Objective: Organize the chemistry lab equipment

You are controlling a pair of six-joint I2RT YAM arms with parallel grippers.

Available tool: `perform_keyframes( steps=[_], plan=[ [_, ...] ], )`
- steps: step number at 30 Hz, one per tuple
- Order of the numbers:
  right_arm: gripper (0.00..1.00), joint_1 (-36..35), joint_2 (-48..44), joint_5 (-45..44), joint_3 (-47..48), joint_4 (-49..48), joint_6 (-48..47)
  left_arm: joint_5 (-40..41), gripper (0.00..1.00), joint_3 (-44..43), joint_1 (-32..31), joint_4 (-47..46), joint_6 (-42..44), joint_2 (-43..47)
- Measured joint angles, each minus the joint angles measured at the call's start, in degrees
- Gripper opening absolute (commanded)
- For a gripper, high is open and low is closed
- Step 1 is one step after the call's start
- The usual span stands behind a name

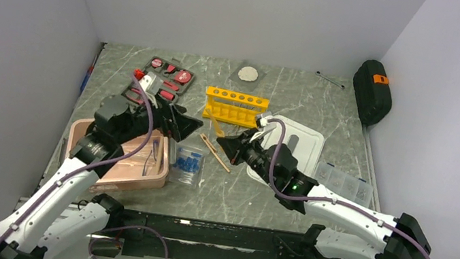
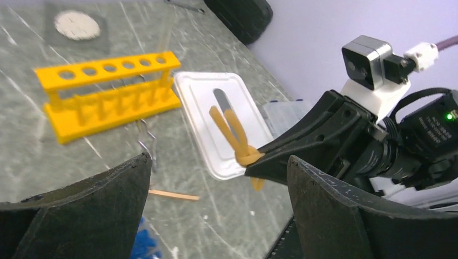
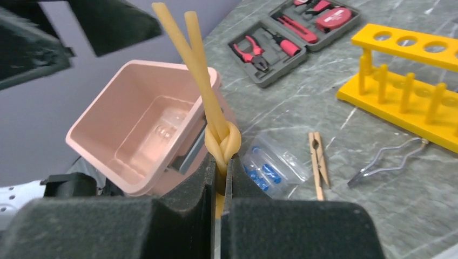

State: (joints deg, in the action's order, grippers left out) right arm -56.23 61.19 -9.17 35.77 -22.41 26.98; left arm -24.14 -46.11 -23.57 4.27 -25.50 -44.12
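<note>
My right gripper [image 3: 221, 172] is shut on a knotted piece of tan rubber tubing [image 3: 202, 70], held above the table with its two ends pointing up. My left gripper [image 2: 219, 183] stands open facing it, the knot [image 2: 246, 156] just beyond its fingertips and touching neither. The yellow test-tube rack [image 1: 235, 106] stands upright behind both grippers. A clear bag of blue-capped tubes [image 1: 188, 163] and a wooden clamp [image 1: 215, 151] lie on the table between the arms. Metal tongs [image 3: 386, 159] lie near the rack.
A pink bin [image 1: 120, 158] sits under the left arm with something clear inside. A white lid [image 1: 293, 146] lies under the right arm, a clear parts box [image 1: 343, 182] beside it. The open tool kit [image 1: 162, 81] is at the back left, a black case [image 1: 372, 92] at the back right.
</note>
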Motion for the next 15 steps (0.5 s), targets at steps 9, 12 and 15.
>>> perform_keyframes(
  steps=[9,12,15],
  plan=[
    [0.0,-2.97,4.5,1.79,0.5,-2.49,-3.56,-0.46,0.56,3.76,-2.64,-5.62,-13.03,-6.73],
    [0.0,-3.52,5.4,1.77,1.25,-2.51,-4.42,-0.42,0.5,3.78,-3.21,-6.58,-14.75,-7.13],
    [0.0,-3.67,5.68,1.75,1.66,-2.56,-4.9,-0.39,0.39,3.78,-3.69,-7.17,-16.28,-7.17]
  ],
)
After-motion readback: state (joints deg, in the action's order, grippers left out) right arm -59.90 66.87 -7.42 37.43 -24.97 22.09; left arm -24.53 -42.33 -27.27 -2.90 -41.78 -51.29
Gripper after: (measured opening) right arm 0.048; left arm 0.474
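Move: The left hand, open and empty, has the upright ends of the knotted rubber tube about 7 cm to its right, 1 cm back and 5 cm below it. The right hand already grips the tube's knot, so its middle is some 3 cm above that hand and 1 cm ahead. On the table about 30 cm below the left hand, the clothespin lies about 7 cm right and 5 cm ahead; the bag of blue caps lies 2 cm left and 1 cm back. Rightward and down by about 3.5 cm each way, the left hand comes in on the tube's free ends, rolling nearly 20 degrees counter-clockwise seen from behind it and closing its fingers to about half around them. The right hand keeps its pinch on the knot and brings the tube some 3 cm left, drifting slightly back and down, to meet it. ##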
